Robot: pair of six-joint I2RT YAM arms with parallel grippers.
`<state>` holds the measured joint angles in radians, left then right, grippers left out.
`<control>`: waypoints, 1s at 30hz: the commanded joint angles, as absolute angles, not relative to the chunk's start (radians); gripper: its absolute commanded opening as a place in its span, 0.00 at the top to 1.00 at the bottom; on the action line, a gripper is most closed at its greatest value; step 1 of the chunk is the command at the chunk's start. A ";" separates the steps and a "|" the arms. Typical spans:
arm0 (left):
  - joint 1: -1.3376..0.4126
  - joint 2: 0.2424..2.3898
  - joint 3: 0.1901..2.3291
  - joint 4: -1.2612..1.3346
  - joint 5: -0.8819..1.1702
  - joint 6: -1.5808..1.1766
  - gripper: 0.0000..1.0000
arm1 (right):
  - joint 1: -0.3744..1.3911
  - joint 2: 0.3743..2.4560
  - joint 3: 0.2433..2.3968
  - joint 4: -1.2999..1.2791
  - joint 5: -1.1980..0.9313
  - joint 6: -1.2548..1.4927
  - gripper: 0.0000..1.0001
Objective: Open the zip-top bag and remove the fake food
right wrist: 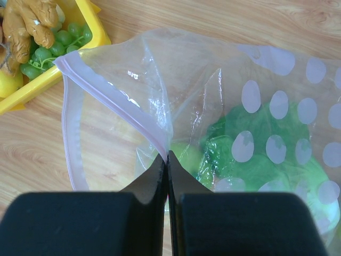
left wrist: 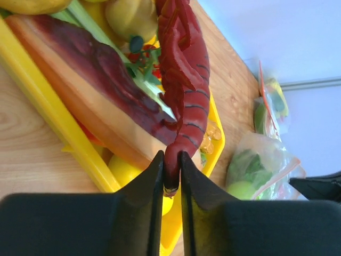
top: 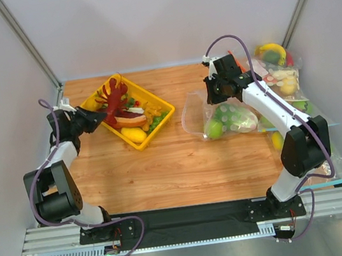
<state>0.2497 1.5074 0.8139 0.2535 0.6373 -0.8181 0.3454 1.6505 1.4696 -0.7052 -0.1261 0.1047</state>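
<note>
The red lobster (top: 113,98) (left wrist: 186,69) lies stretched over the toys in the yellow tray (top: 161,124), outside the bag. My left gripper (top: 100,116) (left wrist: 171,156) pinches its tail end between both fingers. The zip-top bag (top: 221,117) lies right of the middle with its mouth gaping toward the tray. My right gripper (top: 212,91) (right wrist: 168,154) is shut on its pale pink zip strip (right wrist: 106,88), lifting that edge. Inside the bag I see a small round green fruit (top: 213,129) (right wrist: 184,153) and the green-and-white lettuce head (top: 238,118) (right wrist: 266,160).
The yellow tray (left wrist: 37,90) also holds a toy hot dog (left wrist: 90,85), yellow fruits (top: 134,134) and green grapes (right wrist: 53,45). Other filled clear bags (top: 280,73) are piled at the table's right edge behind the right arm.
</note>
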 commanded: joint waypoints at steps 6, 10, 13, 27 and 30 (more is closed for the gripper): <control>0.255 1.508 0.836 0.143 0.531 -0.738 0.50 | 0.342 1.609 1.474 -0.673 -0.143 0.110 1.00; 0.256 1.491 0.838 0.104 0.496 -0.712 0.40 | 0.342 1.605 1.474 -0.670 -0.146 0.110 1.00; 0.256 1.473 0.847 0.034 0.451 -0.686 0.33 | 0.344 1.605 1.474 -0.670 -0.150 0.109 1.00; 0.255 1.278 0.778 -0.052 0.275 -0.614 0.27 | 0.347 1.577 1.462 -0.652 -0.170 0.106 1.00; 0.255 1.192 0.798 -0.096 0.252 -0.553 0.28 | 0.351 1.568 1.462 -0.649 -0.178 0.106 1.00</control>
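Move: The left hand holds the red lobster by its tail, with its body stretching ahead and right, the middle about 4 cm ahead, 4 cm right and 3 cm below. The yellow tray's middle is roughly 7 cm right, 1 cm ahead and 10 cm below; in it the sandwich roll lies 7 cm right, 1 cm back, and the yellow mango 7 cm back, 8 cm right. From the right hand, the tray is some 27 cm left, 1 cm ahead. The left fingers let go of the lobster's tail, opening to about three-quarters as the hand sinks about 5 cm and eases left and back. It then backs off left and away from the tray while rising about 3 cm, rolling its left side up some 15 degrees and swinging a little counter-clockwise. ##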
